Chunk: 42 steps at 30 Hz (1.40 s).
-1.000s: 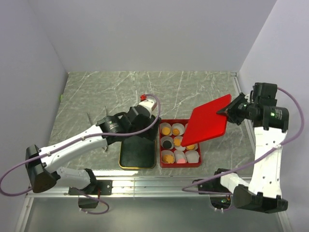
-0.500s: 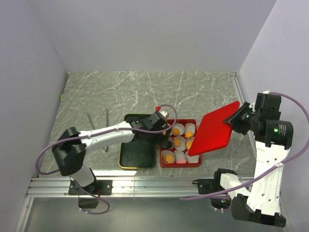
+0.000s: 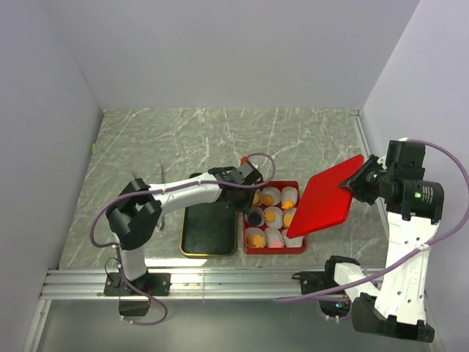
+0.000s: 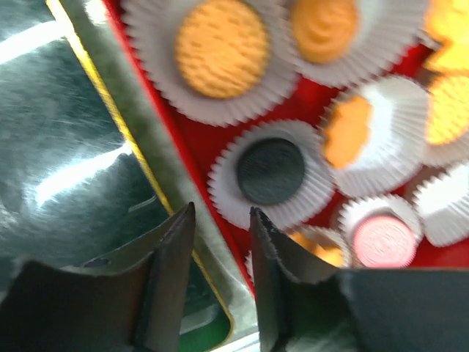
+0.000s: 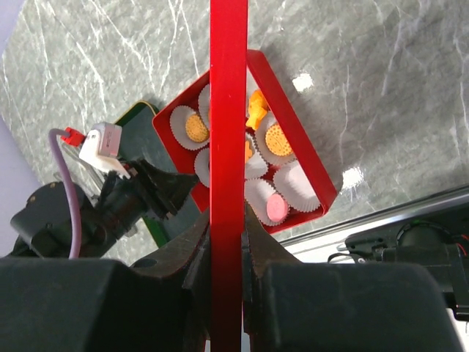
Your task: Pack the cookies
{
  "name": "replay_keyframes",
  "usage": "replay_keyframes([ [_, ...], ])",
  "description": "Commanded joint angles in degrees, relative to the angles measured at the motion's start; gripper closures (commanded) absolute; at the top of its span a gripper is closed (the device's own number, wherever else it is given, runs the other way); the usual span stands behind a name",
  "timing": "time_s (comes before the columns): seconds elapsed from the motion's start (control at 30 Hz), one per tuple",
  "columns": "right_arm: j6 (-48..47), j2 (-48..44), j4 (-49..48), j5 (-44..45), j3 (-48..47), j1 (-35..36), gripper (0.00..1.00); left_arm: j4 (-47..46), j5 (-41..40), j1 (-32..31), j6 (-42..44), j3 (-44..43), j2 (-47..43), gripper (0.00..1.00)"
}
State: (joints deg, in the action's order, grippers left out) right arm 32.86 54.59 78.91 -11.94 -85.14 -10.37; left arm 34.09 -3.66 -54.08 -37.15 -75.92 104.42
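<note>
The cookies sit in white paper cups inside a red box (image 3: 272,251): an orange round (image 4: 222,48), a black one (image 4: 270,170) and a pink one (image 4: 383,240). My left gripper (image 4: 223,211) hangs low over the box's left wall, one finger above the dark tray and the other above the box. Its jaws stand apart with a narrow gap and hold nothing. My right gripper (image 5: 226,220) is shut on the edge of the red lid (image 3: 326,202), which tilts above the box's right side and hides some cups.
A dark tray with a yellow rim (image 3: 209,231) lies against the box's left side. An aluminium rail (image 3: 220,279) runs along the near table edge. White walls close in the marble table on three sides.
My left arm has reached right from the dark tray to the box's left wall, and its jaws have narrowed. The right gripper moved the lid slightly right, then held still.
</note>
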Motion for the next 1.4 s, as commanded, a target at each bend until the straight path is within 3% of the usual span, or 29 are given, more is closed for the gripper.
replay_keyframes([
  [0.0,-0.7,1.1,0.3,0.4,-3.3,0.4,1.0,0.5,1.5,1.9,-0.8,-1.2,0.7,0.61],
  [0.1,-0.6,2.4,0.1,0.4,-4.4,0.4,1.0,0.7,1.6,3.1,-0.6,-1.0,0.8,0.72],
  [0.27,-0.3,3.8,-0.8,-0.4,-4.7,0.4,1.0,2.0,0.4,5.8,0.1,-1.2,1.8,0.99],
  [0.57,0.0,7.4,-2.1,-1.9,-6.5,0.8,1.0,3.4,-1.6,17.2,2.3,1.8,-0.7,0.99],
  [0.93,0.0,11.3,-3.4,-4.9,-9.0,0.9,1.0,6.3,-5.8,28.4,10.0,-2.6,0.7,0.99],
  [1.13,-0.3,12.8,-6.2,-10.6,-9.1,1.4,1.0,6.3,-3.1,27.1,11.5,-4.6,0.5,0.99],
  [1.37,-1.5,16.2,-11.6,-22.7,-8.3,5.8,1.0,6.3,0.3,23.0,6.7,-5.6,1.7,0.99],
])
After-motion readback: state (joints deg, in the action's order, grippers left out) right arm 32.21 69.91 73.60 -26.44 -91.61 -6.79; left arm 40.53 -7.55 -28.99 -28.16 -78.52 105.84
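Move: The red cookie box, its left wall already between the left fingertips, has its middle about 11 cm right of the left hand, 3 cm ahead and some 3 cm below. The black cookie's cup lies 4 cm right and 3 cm ahead of that hand, while the empty dark tray's middle is roughly 12 cm left and 2 cm ahead. From the right hand, which holds the red lid high up, the box's middle is about 15 cm left, 6 cm ahead and 27 cm below. The left fingers, partly open at first, shut on the box's left wall while easing about 2 cm forward-left, then drag the box level over the table, left and forward against the dark tray, turning counter-clockwise some 20 degrees and drawing back about 2.5 cm to the right at the end. Meanwhile the right hand keeps its hold on the red lid and carries it about 6 cm forward at nearly the same height, swinging 4 cm left and turning counter-clockwise towards the end. ##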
